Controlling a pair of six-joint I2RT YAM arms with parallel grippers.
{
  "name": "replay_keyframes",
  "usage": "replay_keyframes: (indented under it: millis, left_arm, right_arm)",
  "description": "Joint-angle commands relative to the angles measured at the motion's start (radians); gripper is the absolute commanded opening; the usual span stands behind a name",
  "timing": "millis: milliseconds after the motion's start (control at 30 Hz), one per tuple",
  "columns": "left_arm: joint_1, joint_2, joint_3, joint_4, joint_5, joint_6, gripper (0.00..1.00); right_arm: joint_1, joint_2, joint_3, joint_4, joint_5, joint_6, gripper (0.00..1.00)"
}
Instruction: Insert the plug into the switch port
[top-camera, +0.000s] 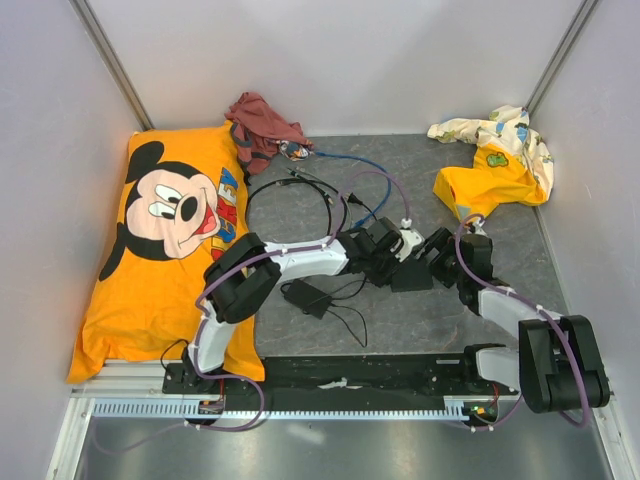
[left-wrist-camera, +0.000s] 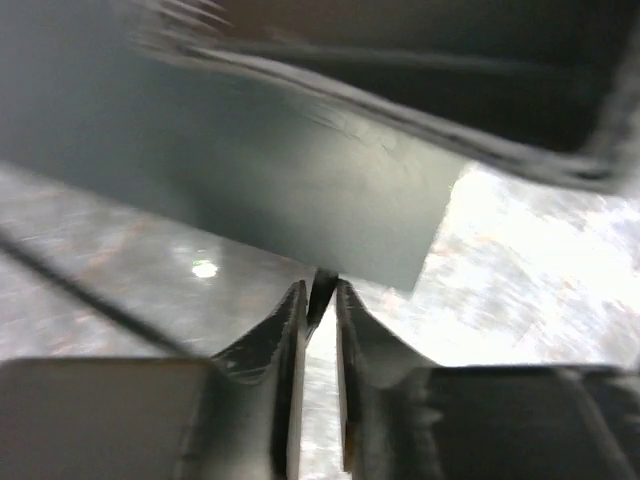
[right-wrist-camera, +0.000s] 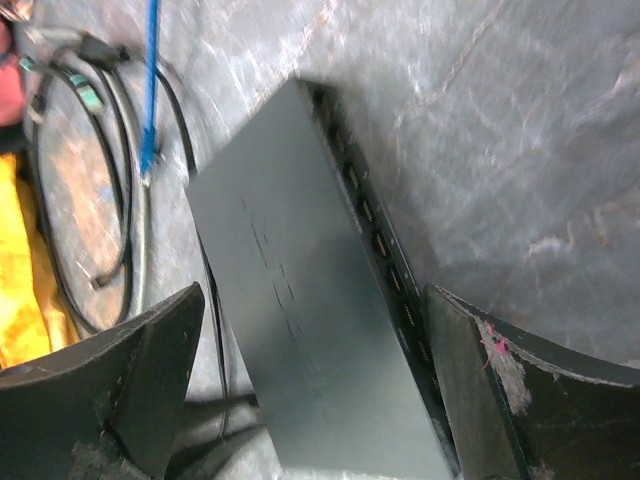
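Observation:
The switch (right-wrist-camera: 300, 300) is a thin, flat black box on the grey table, with a row of ports (right-wrist-camera: 385, 250) along its right side. My right gripper (right-wrist-camera: 315, 295) is open wide and straddles the box, one finger on each side, gripping nothing. In the left wrist view the box (left-wrist-camera: 300, 190) fills the upper frame. My left gripper (left-wrist-camera: 320, 295) stands at its lower edge, jaws a narrow gap apart. The plug's (left-wrist-camera: 322, 290) dark end sits between the tips, up against the box. From above, both grippers (top-camera: 392, 258) (top-camera: 438, 262) meet at the switch (top-camera: 412, 276).
A black adapter brick (top-camera: 307, 297) with a thin cord lies left of the switch. Black cable loops (top-camera: 290, 190) and a blue cable (top-camera: 350, 165) lie behind. A Mickey pillow (top-camera: 170, 240) fills the left side, with a red cloth (top-camera: 262, 125) and a yellow cloth (top-camera: 500, 160) at the back.

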Motion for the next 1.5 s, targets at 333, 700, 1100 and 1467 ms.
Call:
replay_keyframes:
  millis: [333,700,1100,1467]
  left_arm:
    - [0.037,-0.400,-0.250,0.095,-0.381,-0.161,0.73]
    - [0.038,-0.636,-0.502,-0.198,-0.467,-0.505,0.80]
    - [0.058,-0.578,-0.578,-0.339,-0.557,-0.543,0.79]
    - [0.376,-0.527,-0.485,-0.425,-0.708,-0.488,0.79]
  right_arm:
    - [0.010,0.009,0.200,-0.365,0.068,-0.186,0.98]
    - [0.043,0.090,0.306,-0.417,0.112,-0.286,0.98]
    - [0.261,0.275,0.366,-0.411,0.091,-0.254,0.98]
    - [0.626,0.339,0.453,-0.250,0.092,0.016,0.98]
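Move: The left fingers hold the plug at the switch, whose middle lies about 5 cm to their right, 1 cm ahead and 1 cm lower. The small box is some 19 cm left of this hand, 6 cm back and 2 cm lower; the blue cable's near end is about 11 cm ahead and 8 cm left. From the right hand, the switch's middle is roughly 3 cm left, level fore and aft, 3 cm below. Left fingers open off the plug and arc up, then some 25 cm left; open right fingers then push the switch left. ##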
